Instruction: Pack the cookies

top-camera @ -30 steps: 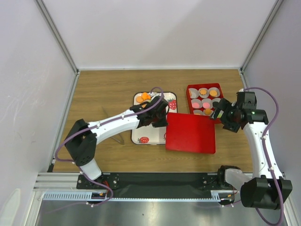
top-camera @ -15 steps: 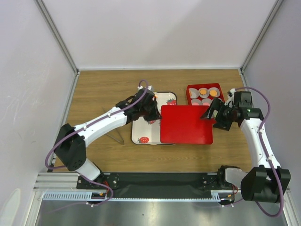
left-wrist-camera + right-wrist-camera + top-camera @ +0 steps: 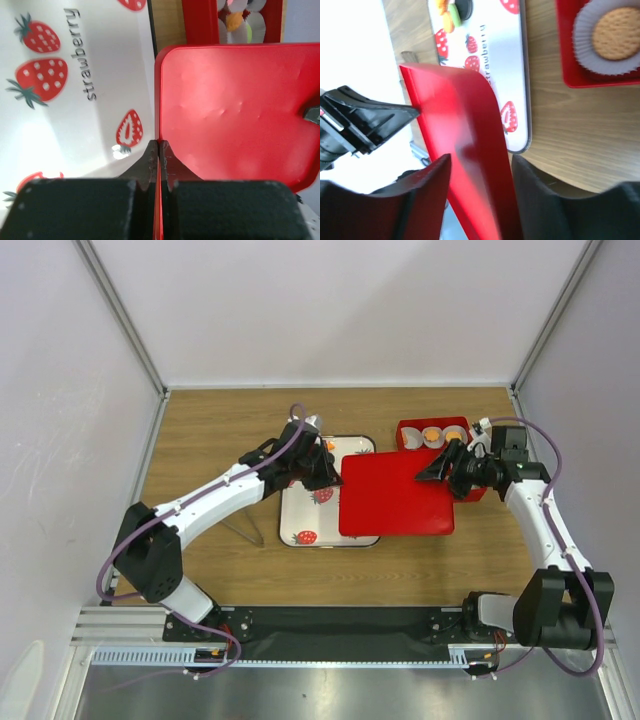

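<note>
A flat red lid [image 3: 392, 495] hangs level between both arms, over the right part of the strawberry tray [image 3: 305, 515] and the near half of the red box [image 3: 410, 430]. My left gripper [image 3: 158, 145] is shut on the lid's [image 3: 235, 115] left edge. My right gripper [image 3: 481, 162] straddles the lid's [image 3: 465, 115] right edge, with its fingers still closing. Orange cookies [image 3: 432, 436] in white paper cups show in the box's uncovered far row. One tan cookie [image 3: 615, 32] sits in a cup. A few cookies [image 3: 451, 11], orange, green and black, lie at the tray's far end.
A thin metal tool [image 3: 245, 530] lies on the wooden table left of the tray. White walls enclose the table on three sides. The tray [image 3: 75, 125] reads "strawberry" with red berry prints.
The lid has been carried from the table's near side up and back over the box. My left gripper stayed clamped on it. My right gripper's jaws narrowed around its right edge.
</note>
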You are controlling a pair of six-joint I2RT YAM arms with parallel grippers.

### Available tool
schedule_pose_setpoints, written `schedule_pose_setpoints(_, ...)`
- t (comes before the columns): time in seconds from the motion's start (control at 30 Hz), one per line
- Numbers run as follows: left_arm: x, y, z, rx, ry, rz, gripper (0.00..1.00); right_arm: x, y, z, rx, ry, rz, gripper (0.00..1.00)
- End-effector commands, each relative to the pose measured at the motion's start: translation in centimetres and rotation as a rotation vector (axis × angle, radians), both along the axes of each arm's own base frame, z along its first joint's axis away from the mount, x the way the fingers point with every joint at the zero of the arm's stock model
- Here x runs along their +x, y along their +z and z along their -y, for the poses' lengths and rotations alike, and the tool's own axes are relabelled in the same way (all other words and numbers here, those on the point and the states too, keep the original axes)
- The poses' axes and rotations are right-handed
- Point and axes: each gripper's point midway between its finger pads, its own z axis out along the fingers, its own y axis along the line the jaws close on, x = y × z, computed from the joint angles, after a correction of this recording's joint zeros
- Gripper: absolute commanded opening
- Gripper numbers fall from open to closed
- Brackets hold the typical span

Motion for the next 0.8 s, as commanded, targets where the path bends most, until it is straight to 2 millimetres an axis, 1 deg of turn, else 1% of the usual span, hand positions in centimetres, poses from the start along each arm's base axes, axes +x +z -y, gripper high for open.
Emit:
schedule_pose_setpoints(0.0,0.2,3.6,2.5,-0.138,-0.081,0.083,0.0,0.6,2.2,-1.5,0.105,0.04,0.035,0.54)
schedule_pose_setpoints(0.07,0.4,3.5,2.7,-0.143,-0.086,0.085,0.0,0.8,2.3,-1.5,0.11,0.039,0.029,0.49)
schedule_pose_setpoints(0.1,0.5,3.6,2.9,-0.145,-0.091,0.088,0.0,1.0,2.6,-1.6,0.114,0.038,0.032,0.44)
schedule_pose_setpoints(0.13,0.5,3.5,2.9,-0.144,-0.091,0.086,0.0,1.1,2.6,-1.6,0.119,0.038,0.029,0.4)
schedule_pose_setpoints(0.17,0.6,3.7,3.1,-0.145,-0.097,0.094,0.0,1.2,2.8,-1.7,0.126,0.037,0.027,0.33)
schedule_pose_setpoints(0.2,0.8,3.5,3.1,-0.142,-0.1,0.096,0.01,1.4,3.4,-1.7,0.136,0.033,0.032,0.29)
schedule_pose_setpoints(0.27,1.1,4.0,3.3,-0.145,-0.111,0.124,0.12,1.9,3.9,-1.8,0.153,0.023,0.029,0.21)
schedule_pose_setpoints(0.3,1.2,4.2,3.3,-0.143,-0.117,0.137,0.14,2.3,4.2,-1.8,0.158,0.015,0.032,0.19)
schedule_pose_setpoints(0.33,1.4,4.7,3.4,-0.147,-0.123,0.16,0.21,2.8,5.0,-1.9,0.174,-0.003,0.029,0.18)
schedule_pose_setpoints(0.37,1.7,5.1,3.4,-0.138,-0.133,0.192,0.26,3.2,5.0,-1.8,0.177,-0.015,0.014,0.13)
schedule_pose_setpoints(0.4,1.8,5.5,3.4,-0.137,-0.135,0.209,0.38,3.7,5.3,-1.7,0.178,-0.025,0.009,0.11)
schedule_pose_setpoints(0.43,1.9,5.9,3.3,-0.133,-0.139,0.227,0.42,4.4,6.5,-1.7,0.176,-0.03,0.029,0.09)
schedule_pose_setpoints(0.47,2.5,6.5,3.1,-0.116,-0.135,0.266,0.46,5.0,6.0,-1.4,0.159,-0.05,-0.005,0.03)
schedule_pose_setpoints(0.5,2.7,7.1,2.9,-0.109,-0.132,0.29,0.55,5.4,6.2,-1.3,0.149,-0.058,-0.01,0.01)
schedule_pose_setpoints(0.53,2.8,8.0,2.6,-0.102,-0.127,0.321,0.59,5.8,6.3,-1.1,0.141,-0.064,-0.019,0.0)
schedule_pose_setpoints(0.57,3.2,9.1,2.3,-0.086,-0.132,0.375,0.63,6.4,7.0,-0.9,0.128,-0.077,-0.012,0.0)
schedule_pose_setpoints(0.6,3.7,9.7,1.8,-0.062,-0.111,0.41,0.71,6.9,6.8,-0.9,0.125,-0.081,-0.025,0.0)
schedule_pose_setpoints(0.63,3.8,11.1,1.3,-0.047,-0.122,0.473,0.73,7.4,6.9,-0.7,0.111,-0.095,-0.027,0.0)
schedule_pose_setpoints(0.67,3.9,11.7,1.1,-0.039,-0.125,0.507,0.74,7.7,7.4,-0.6,0.101,-0.104,-0.029,0.0)
schedule_pose_setpoints(0.7,4.2,12.8,0.8,-0.037,-0.116,0.56,0.76,8.2,7.3,-0.5,0.092,-0.109,-0.042,0.0)
schedule_pose_setpoints(0.73,3.7,14.1,0.4,-0.019,-0.139,0.631,0.76,8.5,7.4,-0.5,0.081,-0.114,-0.042,0.0)
schedule_pose_setpoints(0.77,3.5,14.7,0.3,-0.009,-0.147,0.676,0.77,8.5,7.4,-0.5,0.074,-0.116,-0.056,0.0)
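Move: The red lid hangs level with both hands. My left hand still pinches its left edge, the lid's middle about 12 cm to the right and 3 cm back. My half-open right fingers straddle its right edge near the far corner, the middle about 5 cm left and 4 cm back. From the right hand, the cookie box is some 7 cm ahead, 8 cm right and 13 cm below; the strawberry tray's middle is roughly 20 cm left, about level fore and aft, 14 cm below. I close my right fingers on the lid's right edge and pinch it, while my left hand opens wide and lets go of the left edge. Then my right hand carries the lid forward about 8 cm, rising some 6 cm with it. My left hand, after a slight dip, lifts about 7 cm and eases a little forward, its fingers tipping up some 20 degrees. ##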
